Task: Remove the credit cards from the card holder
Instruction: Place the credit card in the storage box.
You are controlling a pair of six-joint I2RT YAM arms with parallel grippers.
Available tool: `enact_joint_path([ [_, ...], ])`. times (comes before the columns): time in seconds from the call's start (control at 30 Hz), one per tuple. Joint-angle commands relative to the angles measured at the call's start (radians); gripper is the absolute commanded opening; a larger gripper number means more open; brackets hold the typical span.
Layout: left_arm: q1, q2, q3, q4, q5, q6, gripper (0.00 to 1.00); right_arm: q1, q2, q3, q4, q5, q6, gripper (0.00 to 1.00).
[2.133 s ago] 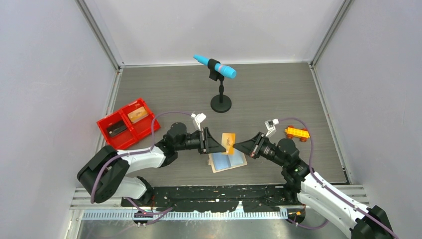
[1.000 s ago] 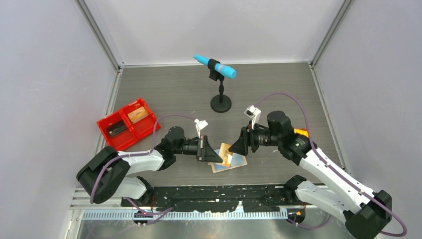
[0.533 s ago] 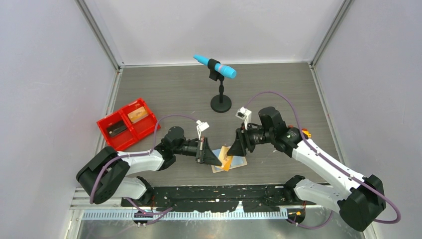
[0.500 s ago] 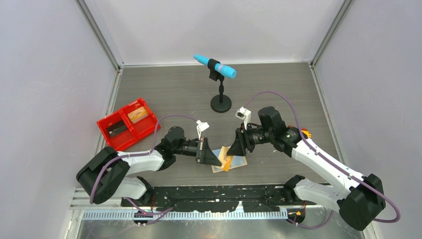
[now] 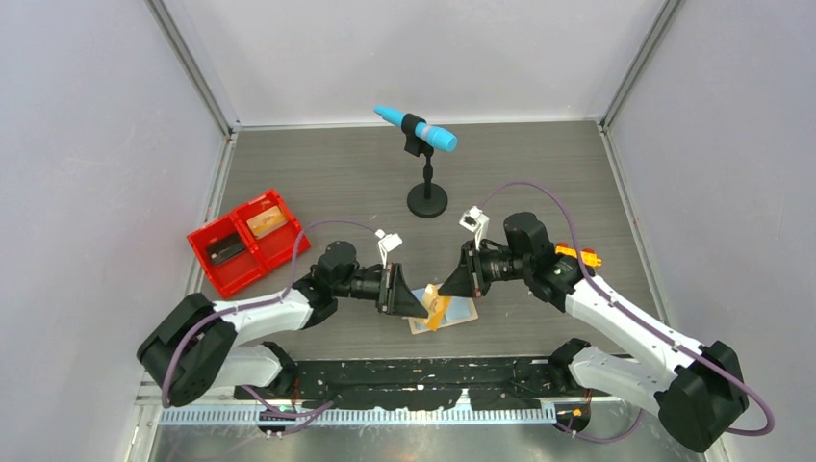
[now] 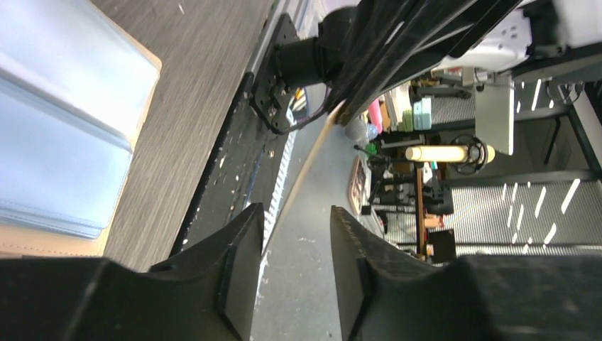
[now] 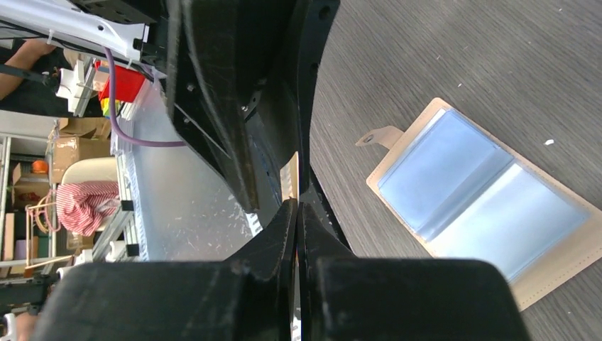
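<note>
The card holder point(image 5: 462, 314) lies open on the table, its blue-grey sleeves facing up point(image 7: 483, 206). Just above its left end a tan-orange credit card point(image 5: 437, 307) hangs between the two grippers. My right gripper point(image 5: 444, 291) is shut on the card's edge, and a tan sliver of the card point(image 7: 289, 176) sticks out past its tips point(image 7: 297, 204). My left gripper point(image 5: 424, 309) stands open around the card. In the left wrist view the card shows edge-on point(image 6: 312, 153) close to one finger, beyond the open tips point(image 6: 294, 209).
A red two-compartment tray point(image 5: 204, 238) at the left holds a dark card and a tan card. A microphone on a black stand point(image 5: 426, 197) is behind the grippers. An orange-yellow toy brick car point(image 5: 575, 256) sits at the right. Grey walls enclose the table.
The right arm turned above the card holder, its gripper still shut on the tan-orange card. The left gripper, shut on that card before, has opened.
</note>
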Motion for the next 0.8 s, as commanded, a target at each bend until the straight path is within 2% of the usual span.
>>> enact_joint_path([
  [0.0, 0.026, -0.105, 0.066, -0.101, -0.085, 0.067, 0.46, 0.000, -0.063, -0.062, 0.193, 0.039, 0.134, 0.05],
  [0.1, 0.045, -0.161, 0.080, -0.149, -0.126, 0.083, 0.55, -0.001, -0.087, -0.085, 0.250, 0.076, 0.181, 0.05],
  [0.3, 0.063, -0.255, 0.083, -0.225, -0.240, 0.107, 0.62, 0.000, -0.148, -0.157, 0.429, 0.152, 0.312, 0.05],
  [0.57, 0.065, -0.376, 0.043, -0.271, -0.370, 0.074, 0.63, 0.000, -0.170, -0.233, 0.638, 0.233, 0.504, 0.05],
  [0.77, 0.065, -0.448, -0.008, -0.225, -0.439, -0.011, 0.63, 0.000, -0.173, -0.309, 0.784, 0.290, 0.605, 0.05],
])
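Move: The credit card is still pinched in the right fingers, its middle about 3 cm right of the half-open left gripper, 1 cm ahead and 1 cm up; from the right gripper it lies 3 cm back, 2 cm left and slightly below. The card holder is 4 cm right of the left gripper, 2 cm ahead and 10 cm below. The storage box is 39 cm left and 17 cm ahead of the left gripper, or 44 cm left and 13 cm ahead of the right one, near table height. Draw the left gripper up and forward off the card, about 6 cm each way and some 3 cm left, opening its fingers wider and swinging their tips forward roughly 25 degrees. Keep the card pinched in the right fingers while lifting it some 4 cm and carrying it 3 cm forward, rolling the right fingertips up and clockwise about 20 degrees each. ##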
